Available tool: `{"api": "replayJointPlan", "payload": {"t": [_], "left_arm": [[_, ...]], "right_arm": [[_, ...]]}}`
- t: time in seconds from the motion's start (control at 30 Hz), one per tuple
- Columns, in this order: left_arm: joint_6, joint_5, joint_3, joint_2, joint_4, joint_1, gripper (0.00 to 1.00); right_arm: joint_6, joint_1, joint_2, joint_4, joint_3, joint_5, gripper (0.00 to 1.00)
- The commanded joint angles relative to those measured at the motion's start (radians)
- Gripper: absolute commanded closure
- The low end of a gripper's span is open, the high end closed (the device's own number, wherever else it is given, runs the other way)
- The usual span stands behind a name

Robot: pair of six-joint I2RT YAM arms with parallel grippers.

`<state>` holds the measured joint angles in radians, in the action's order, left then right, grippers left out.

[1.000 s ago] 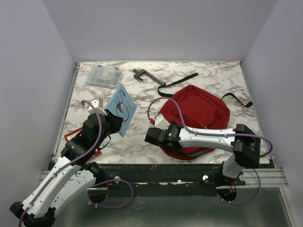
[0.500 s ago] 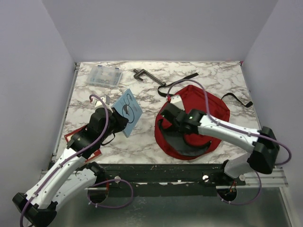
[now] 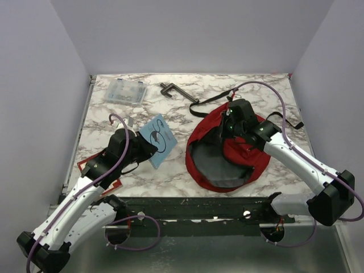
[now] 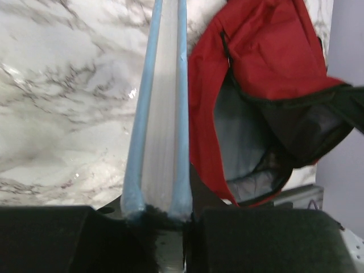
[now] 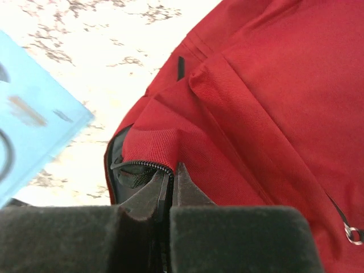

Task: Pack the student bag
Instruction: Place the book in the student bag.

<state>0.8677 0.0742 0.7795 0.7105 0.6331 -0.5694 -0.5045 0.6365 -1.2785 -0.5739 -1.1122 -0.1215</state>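
The student bag, red with black straps, lies at the right of the table, its mouth gaping toward the front and showing a grey lining. My right gripper is shut on the bag's zippered rim at the far side of the mouth and holds that edge up. My left gripper is shut on a thin light-blue book, held on edge just left of the bag. In the left wrist view the book runs straight out from the gripper, with the open bag to its right.
A clear plastic box sits at the back left, with a dark clamp beside it. Black bag straps trail toward the back and to the right. A flat red item lies under my left arm by the left edge.
My right gripper has moved from the bag's near-left side to its far rim, shut on it and lifted, opening the mouth. My left arm has carried the book slightly right.
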Motion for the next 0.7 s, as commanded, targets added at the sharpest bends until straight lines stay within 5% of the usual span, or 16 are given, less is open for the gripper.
{"api": "replayJointPlan", "payload": {"t": [0.0, 0.37, 0.67], "left_arm": [[0.067, -0.223, -0.005, 0.054, -0.078, 0.0, 1.0], [0.254, -0.461, -0.101, 0.0, -0.348, -0.001, 1.0], [0.38, -0.466, -0.104, 0.092, -0.414, -0.008, 1.0]], "right_arm": [[-0.045, -0.068, 0.015, 0.169, 0.015, 0.25, 0.99], [-0.162, -0.108, -0.026, 0.271, -0.061, 0.402, 0.99], [-0.235, -0.107, 0.015, 0.345, -0.064, 0.417, 0.99]]}}
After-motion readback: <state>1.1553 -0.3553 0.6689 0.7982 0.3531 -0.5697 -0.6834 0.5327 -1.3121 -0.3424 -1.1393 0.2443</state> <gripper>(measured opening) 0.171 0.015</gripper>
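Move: The left hand, already gripping the blue book, has the student bag's open mouth about 26 cm to its right, 3 cm back and 12 cm below. The flap edge pinched by the other hand is some 27 cm right of the left hand and 8 cm ahead, nearly at its height; the black strap's loop lies roughly 19 cm right, 20 cm ahead, 16 cm below. From the right hand, the mouth is about 10 cm back, 1 cm left and 11 cm below. Still pinching the bag's zipped flap edge, the right hand draws it about 5 cm up and as far left, left side rolling up. Meanwhile the left hand keeps its grip on the book and carries it roughly 8 cm right and slightly back towards the mouth, dipping about 3 cm and rising again while the wrist rolls left side down, tips down and turns clockwise. ##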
